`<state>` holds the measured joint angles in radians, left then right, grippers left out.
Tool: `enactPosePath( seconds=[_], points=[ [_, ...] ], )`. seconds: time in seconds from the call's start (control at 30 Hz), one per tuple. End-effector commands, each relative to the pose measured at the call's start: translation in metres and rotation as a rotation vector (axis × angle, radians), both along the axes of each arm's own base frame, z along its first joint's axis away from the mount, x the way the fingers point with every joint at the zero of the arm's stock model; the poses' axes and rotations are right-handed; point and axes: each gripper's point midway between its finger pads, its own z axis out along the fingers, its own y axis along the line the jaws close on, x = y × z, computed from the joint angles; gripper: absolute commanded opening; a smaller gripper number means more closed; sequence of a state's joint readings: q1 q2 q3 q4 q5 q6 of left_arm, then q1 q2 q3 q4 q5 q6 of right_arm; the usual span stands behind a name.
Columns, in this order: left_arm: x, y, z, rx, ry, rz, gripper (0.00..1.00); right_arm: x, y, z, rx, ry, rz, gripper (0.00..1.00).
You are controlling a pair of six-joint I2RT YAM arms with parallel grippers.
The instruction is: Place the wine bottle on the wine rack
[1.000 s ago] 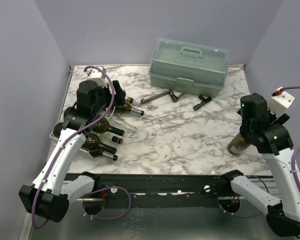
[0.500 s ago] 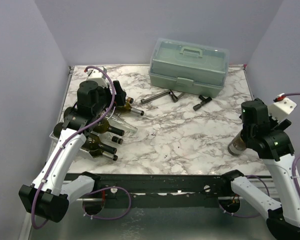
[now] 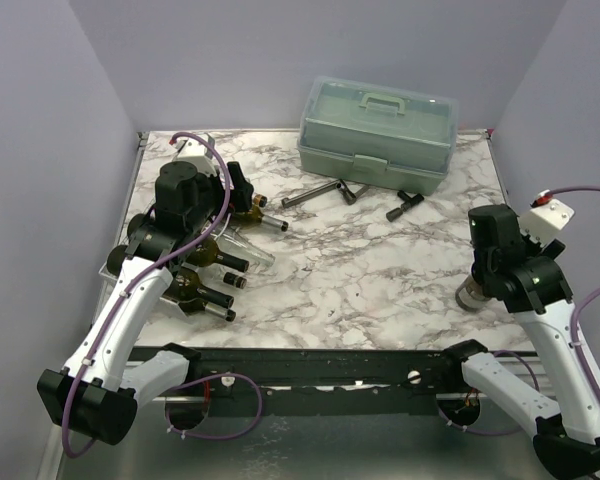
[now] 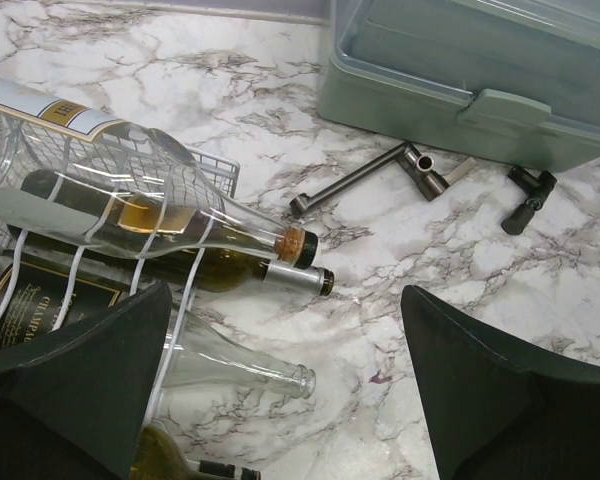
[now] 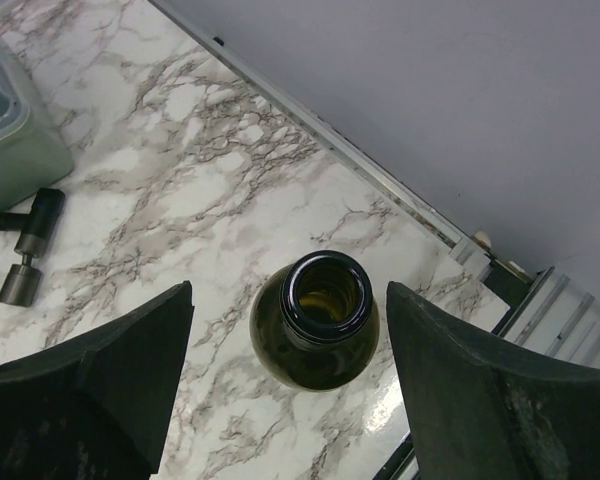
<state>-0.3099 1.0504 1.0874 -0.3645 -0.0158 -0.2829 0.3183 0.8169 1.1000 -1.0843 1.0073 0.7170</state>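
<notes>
A dark green wine bottle (image 5: 320, 335) stands upright and uncorked near the table's right edge, partly hidden under my right arm in the top view (image 3: 471, 296). My right gripper (image 5: 288, 305) hangs above it, open, one finger on each side of the neck and neither touching the glass. At the far left lies the white wire wine rack (image 4: 198, 172) with several bottles lying in it (image 3: 212, 256). My left gripper (image 4: 285, 300) hovers open over the bottle necks at the rack's right side, holding nothing.
A pale green toolbox (image 3: 377, 132) stands at the back. Metal tool parts (image 3: 315, 194) and a small black T-shaped piece (image 3: 404, 205) lie in front of it. The table's right rail (image 5: 450, 235) runs close beside the upright bottle.
My right gripper has come down and a little left over the upright bottle, and its jaws have narrowed slightly. The left arm has not moved.
</notes>
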Motion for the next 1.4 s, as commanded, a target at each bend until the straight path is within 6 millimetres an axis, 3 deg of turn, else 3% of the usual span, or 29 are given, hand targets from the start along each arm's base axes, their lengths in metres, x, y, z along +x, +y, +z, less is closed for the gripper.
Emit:
enactPosePath(
  seconds=[0.0, 0.1, 0.4, 0.63, 0.77, 0.87, 0.93, 1.37],
  points=[
    [-0.003, -0.001, 0.004, 0.009, -0.009, -0.008, 0.99, 0.002, -0.002, -0.001, 0.010, -0.031, -0.024, 0.80],
    [-0.003, 0.000, 0.003, 0.009, -0.009, -0.007, 0.99, 0.003, -0.001, -0.002, 0.011, -0.024, -0.020, 0.73],
    [-0.003, -0.001, 0.004, 0.009, -0.009, -0.009, 0.99, 0.002, 0.001, 0.007, 0.016, -0.038, 0.007, 0.40],
    [-0.003, 0.000, 0.003, 0.012, -0.007, -0.005, 0.99, 0.026, 0.031, 0.004, 0.111, -0.050, 0.175, 0.16],
    [-0.002, 0.000, 0.002, 0.012, -0.004, -0.006, 0.99, 0.044, 0.063, 0.012, 0.198, -0.114, 0.344, 0.13],
    [-0.002, 0.000, 0.002, 0.012, -0.005, -0.006, 0.99, 0.054, 0.090, 0.007, 0.320, -0.150, 0.428, 0.07],
    [-0.002, 0.000, 0.002, 0.013, -0.004, -0.006, 0.99, 0.059, 0.101, -0.003, 0.421, -0.171, 0.404, 0.01],
    [-0.003, 0.001, 0.004, 0.012, -0.009, -0.003, 0.99, 0.072, 0.148, -0.052, 0.881, -0.278, 0.290, 0.01]
  ],
)
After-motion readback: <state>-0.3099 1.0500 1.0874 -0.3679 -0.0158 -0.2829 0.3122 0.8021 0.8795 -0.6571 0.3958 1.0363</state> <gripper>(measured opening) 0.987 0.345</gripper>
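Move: The upright wine bottle is already between the right hand's open fingers: its neck is at the fingertips, its middle about 12 cm straight below. From that hand the black fitting lies about 23 cm ahead, 15 cm left and low on the table; the toolbox's middle is roughly 37 cm ahead and 25 cm left. The wine rack is some 65 cm left and 10 cm ahead. From the idle left hand, the bottle stands about 55 cm right and 14 cm back. Staying in place at first, the right hand closes its wide-open fingers onto the neck of the wine bottle. Then, gathering speed, it carries the bottle left and forward, roughly 14 cm in all, towards the rack. It rolls left side up by some 40 degrees while turning about 20 degrees counter-clockwise, then sinks nearly 5 cm towards the end, keeping its pinch on the neck. ##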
